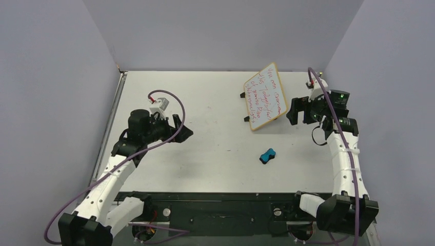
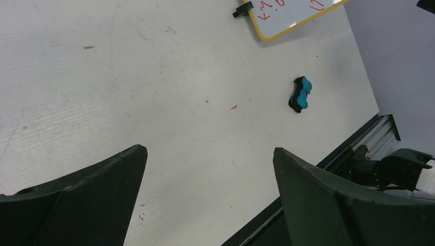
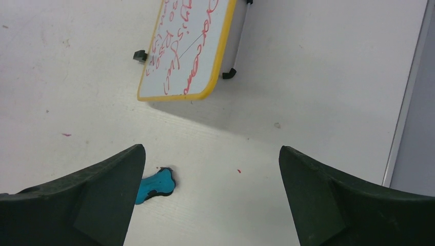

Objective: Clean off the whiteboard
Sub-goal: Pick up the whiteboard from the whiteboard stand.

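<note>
The whiteboard (image 1: 265, 96) stands tilted on black feet at the back right of the table, its light frame around several lines of red handwriting. It shows again in the right wrist view (image 3: 187, 46), and one corner of it in the left wrist view (image 2: 292, 13). A small blue-and-black eraser (image 1: 267, 155) lies on the table in front of it (image 2: 301, 94) (image 3: 156, 185). My left gripper (image 1: 183, 128) (image 2: 210, 149) hovers open over the table's left middle, far from both. My right gripper (image 1: 292, 111) (image 3: 211, 147) hangs open just right of the whiteboard, holding nothing.
Grey walls (image 1: 61, 77) close in the table on the left, back and right. A black rail (image 1: 215, 205) runs along the near edge between the arm bases. The right table edge (image 3: 405, 102) lies close to my right arm. Small red specks (image 2: 234, 107) dot the surface.
</note>
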Available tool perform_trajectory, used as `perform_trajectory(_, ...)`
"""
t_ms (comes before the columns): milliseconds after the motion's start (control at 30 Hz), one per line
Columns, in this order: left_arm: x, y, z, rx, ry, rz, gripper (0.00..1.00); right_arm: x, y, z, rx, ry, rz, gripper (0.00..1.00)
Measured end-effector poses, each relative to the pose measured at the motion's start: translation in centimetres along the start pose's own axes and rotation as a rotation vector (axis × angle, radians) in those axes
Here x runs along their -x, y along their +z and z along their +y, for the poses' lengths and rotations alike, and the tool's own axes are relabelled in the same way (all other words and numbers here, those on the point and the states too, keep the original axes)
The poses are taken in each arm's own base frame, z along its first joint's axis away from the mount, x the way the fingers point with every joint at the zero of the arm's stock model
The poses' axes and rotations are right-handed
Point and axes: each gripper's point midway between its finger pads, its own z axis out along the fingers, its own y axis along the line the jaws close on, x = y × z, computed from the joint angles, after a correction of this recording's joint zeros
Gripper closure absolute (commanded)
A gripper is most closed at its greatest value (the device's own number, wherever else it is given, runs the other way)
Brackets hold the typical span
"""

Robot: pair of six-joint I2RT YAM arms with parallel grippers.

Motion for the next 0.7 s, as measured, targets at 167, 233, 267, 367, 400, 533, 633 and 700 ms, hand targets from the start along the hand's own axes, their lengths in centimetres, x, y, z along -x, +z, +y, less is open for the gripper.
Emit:
perform_trajectory(167,0.3,-1.5,0.2,0.037,0.062,-0.064,0.07,1.3,2.3,-1.3,-0.011,0.086,0.028,0.05)
perform_trajectory(233,0.5,-1.7,0.2,0.043,0.079,-0.078,0.07,2.3,3.9,-1.5,0.005,0.114,0.040,0.09)
perform_trajectory(267,0.6,-1.7,0.3,0.046,0.084,-0.081,0.07,2.7,4.9,-1.4,0.015,0.125,0.048,0.12)
perform_trajectory(367,0.4,-1.7,0.7,0.062,0.086,-0.082,0.07,3.6,7.5,-1.4,0.042,0.165,0.073,0.21)
perform_trajectory(400,0.3,-1.7,0.8,0.067,0.085,-0.080,0.07,3.8,8.3,-1.4,0.049,0.178,0.082,0.24)
perform_trajectory(533,0.1,-1.6,1.1,0.074,0.088,-0.075,0.07,4.1,10.7,-1.8,0.060,0.241,0.107,0.34)
perform_trajectory(633,0.0,-1.6,1.2,0.077,0.092,-0.074,0.07,3.8,12.0,-2.0,0.068,0.285,0.130,0.43)
perform_trajectory(700,0.0,-1.6,1.2,0.077,0.095,-0.074,0.08,3.6,12.9,-2.1,0.077,0.309,0.144,0.46)
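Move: The whiteboard's middle lies about 12 cm ahead of the right hand, 14 cm to its left and 9 cm below it; its raised right edge is nearer, some 14 cm ahead, 5 cm left and 5 cm down. The eraser is on the table roughly 17 cm back from this hand, 12 cm left and 18 cm below. From the left hand the whiteboard is about 21 cm ahead, 44 cm right and 6 cm lower. Towards the whiteboard's raised right edge, the right hand reaches about 12 cm forward, sinking some 4 cm mainly in the second half and edging slightly left. The wrist tips down about 15 degrees and rolls its left side up while the fingers close from wide open to a bit over half, the edge coming between them; contact can't be made out. ##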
